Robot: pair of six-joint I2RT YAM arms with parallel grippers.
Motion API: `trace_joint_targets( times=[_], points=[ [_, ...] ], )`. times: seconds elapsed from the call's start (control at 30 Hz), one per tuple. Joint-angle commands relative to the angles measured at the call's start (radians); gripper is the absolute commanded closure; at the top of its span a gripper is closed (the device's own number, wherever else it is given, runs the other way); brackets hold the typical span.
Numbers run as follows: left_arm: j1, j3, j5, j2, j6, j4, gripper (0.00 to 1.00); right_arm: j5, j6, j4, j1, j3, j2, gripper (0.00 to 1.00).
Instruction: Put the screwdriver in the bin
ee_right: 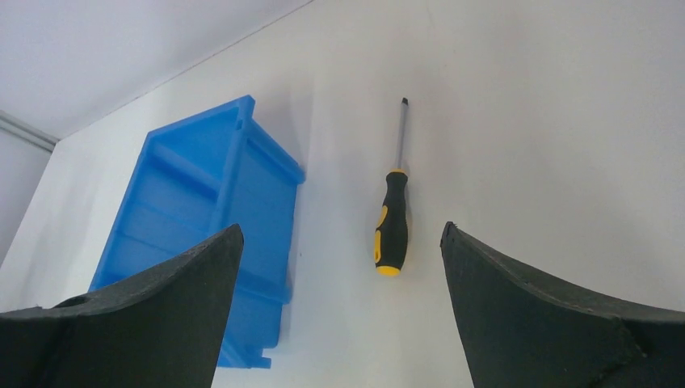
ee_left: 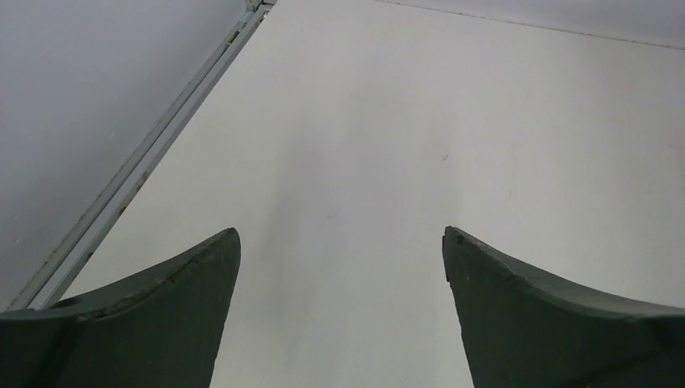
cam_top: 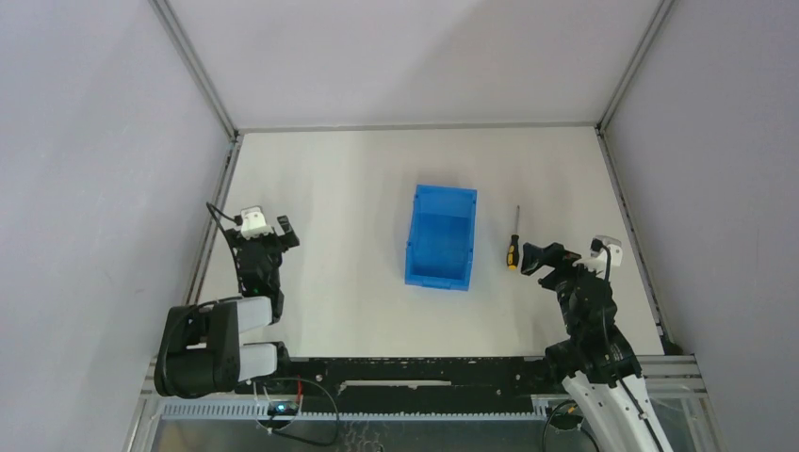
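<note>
The screwdriver (cam_top: 513, 243) with a yellow-and-black handle lies on the white table just right of the blue bin (cam_top: 440, 235), shaft pointing to the far side. In the right wrist view the screwdriver (ee_right: 392, 226) lies ahead, between the spread fingers, with the bin (ee_right: 198, 218) to its left. My right gripper (cam_top: 545, 258) is open and empty, just right of and nearer than the handle. My left gripper (cam_top: 271, 229) is open and empty at the left of the table, far from both; its wrist view shows only bare table between its fingers (ee_left: 170, 315).
Metal frame rails (cam_top: 212, 235) run along the table's left and right edges, with grey walls behind them. The left rail shows in the left wrist view (ee_left: 153, 153). A black rail with cables (cam_top: 396, 372) runs along the near edge.
</note>
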Motion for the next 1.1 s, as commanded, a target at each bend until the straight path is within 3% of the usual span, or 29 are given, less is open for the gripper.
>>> trace_joint_targets(
  times=[0.0, 0.2, 0.33, 0.47, 0.6, 0.73, 0.87, 1.07],
  points=[
    [-0.006, 0.034, -0.007, -0.010, 0.017, 0.024, 0.00, 0.056, 0.022, 0.057, -0.005, 0.020, 0.003, 0.00],
    [-0.006, 0.034, -0.007, -0.010, 0.017, 0.024, 0.00, -0.040, -0.095, 0.208, -0.005, 0.124, 0.074, 0.00],
    [-0.006, 0.034, -0.008, -0.010, 0.017, 0.024, 0.00, -0.028, -0.159, 0.255, -0.007, 0.300, 0.281, 0.00],
    [-0.006, 0.034, -0.007, -0.010, 0.017, 0.024, 0.00, 0.090, -0.194, -0.031, -0.046, 0.663, 0.702, 0.00],
    [-0.006, 0.035, -0.007, -0.011, 0.018, 0.025, 0.00, -0.144, -0.161, -0.346, -0.210, 0.964, 1.129, 0.00],
    [-0.006, 0.034, -0.008, -0.011, 0.017, 0.024, 0.00, -0.230, -0.173, -0.382, -0.243, 0.997, 1.377, 0.02],
    [-0.006, 0.035, -0.008, -0.012, 0.017, 0.024, 0.00, -0.267, -0.185, -0.359, -0.243, 0.972, 1.584, 0.15],
    [-0.006, 0.034, -0.008, -0.010, 0.017, 0.024, 0.00, -0.262, -0.186, -0.302, -0.197, 0.910, 1.726, 0.26]
  ],
)
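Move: The screwdriver lies almost straight ahead of the right hand, its middle about 15 cm farther out, a centimetre to the left and some 16 cm below, with the handle end nearest. The blue bin stands roughly 17 cm to the left of the screwdriver and about level with it going outward. From the idle left hand the screwdriver is some 57 cm to the right, 2 cm farther out and 10 cm lower. Towards the screwdriver the right hand swings in an arc: it climbs about 16 cm while reaching forward, passes over beyond the screwdriver, then drops fast some 30 cm and draws back a little. The wrist tips about 65 degrees until the fingers point steeply down; the wide-open fingers narrow partway and end on either side of the handle's upper part, close above the table. ##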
